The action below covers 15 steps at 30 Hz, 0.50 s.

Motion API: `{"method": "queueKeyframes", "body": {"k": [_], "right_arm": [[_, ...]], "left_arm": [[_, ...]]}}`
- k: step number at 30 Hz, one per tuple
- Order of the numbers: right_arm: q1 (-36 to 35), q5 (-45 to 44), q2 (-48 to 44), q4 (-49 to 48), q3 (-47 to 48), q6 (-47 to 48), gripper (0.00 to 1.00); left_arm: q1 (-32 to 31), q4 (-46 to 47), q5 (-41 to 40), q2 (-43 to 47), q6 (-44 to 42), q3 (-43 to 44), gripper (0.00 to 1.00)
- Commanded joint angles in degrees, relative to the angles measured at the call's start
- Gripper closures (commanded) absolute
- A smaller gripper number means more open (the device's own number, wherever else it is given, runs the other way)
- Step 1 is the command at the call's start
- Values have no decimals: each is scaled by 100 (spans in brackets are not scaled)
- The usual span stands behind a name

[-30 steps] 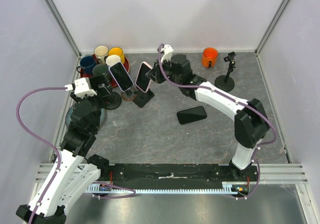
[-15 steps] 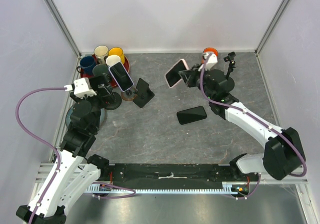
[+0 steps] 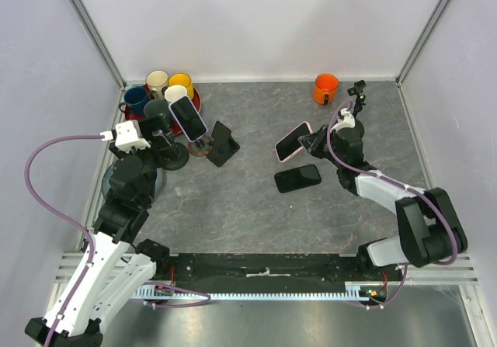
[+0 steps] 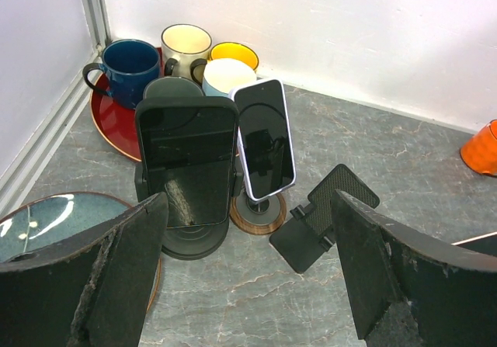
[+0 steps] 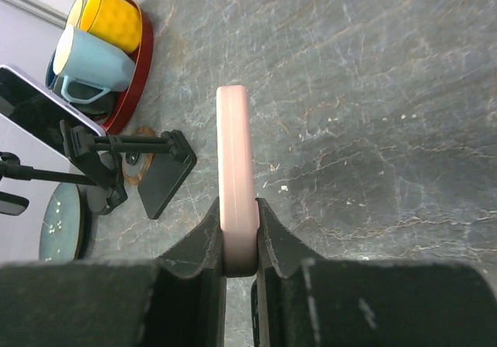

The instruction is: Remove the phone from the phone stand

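Observation:
My right gripper [image 3: 312, 140] is shut on the right-hand long side of a pink phone [image 3: 292, 143], which is held screen up above the table right of centre. In the right wrist view the pink phone [image 5: 237, 141] is pinched between both fingers of the right gripper [image 5: 238, 207]. The black folding phone stand [image 3: 224, 144] is empty; it also shows as a stand [image 4: 322, 219] in the left wrist view. My left gripper [image 4: 248, 199] is open and faces a white-edged phone [image 4: 265, 139] on a wooden-based stand and a black phone [image 4: 187, 166] on a round black stand.
Another black phone [image 3: 297, 178] lies flat just below the pink one. Several mugs stand on a red tray [image 3: 196, 97] at the back left. An orange mug [image 3: 325, 89] and a small tripod stand [image 3: 351, 126] are at the back right. A blue plate [image 4: 39, 223] lies at the left.
The right arm has carried the pink phone off the black folding stand, rightward and toward the near side, over by the flat black phone. The left arm has not moved.

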<state>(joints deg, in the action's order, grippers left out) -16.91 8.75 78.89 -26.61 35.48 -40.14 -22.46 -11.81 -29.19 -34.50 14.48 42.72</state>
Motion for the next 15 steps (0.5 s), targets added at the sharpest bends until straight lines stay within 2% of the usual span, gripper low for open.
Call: {"method": "queueKeyframes", "body": {"k": [1, 6, 15], "right_arm": [[29, 671, 528, -1416, 29, -617, 100], [29, 821, 1258, -2067, -94, -916, 100], [187, 1146, 1866, -2234, -217, -1048, 100]], "left_arm": [[22, 241, 80, -13, -121, -36, 9], [22, 241, 89, -30, -130, -36, 9], [22, 232, 124, -39, -138, -44, 9]]}}
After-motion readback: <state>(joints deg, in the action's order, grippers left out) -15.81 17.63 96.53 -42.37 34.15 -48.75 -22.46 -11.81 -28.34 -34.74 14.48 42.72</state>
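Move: The pink-edged phone is already held by the right hand, over bare table just beyond the black phone; that clear spot lies about 5 cm left, 1 cm ahead and 13 cm below. The black phone lies some 6 cm back and 2 cm left; the empty right-hand stand is 11 cm ahead, 14 cm right. From the left hand, the clear spot is about 40 cm right, 10 cm ahead and 29 cm below. The pink-edged phone, still gripped at one end, is lowered about 6.5 cm by the right hand towards the clear table beyond the black phone, easing some 2.5 cm left on the way. The wrist rolls its left side up by about 10 degrees and swings the fingers slightly left; the descent almost stops at the end, with the fingers keeping their hold. ##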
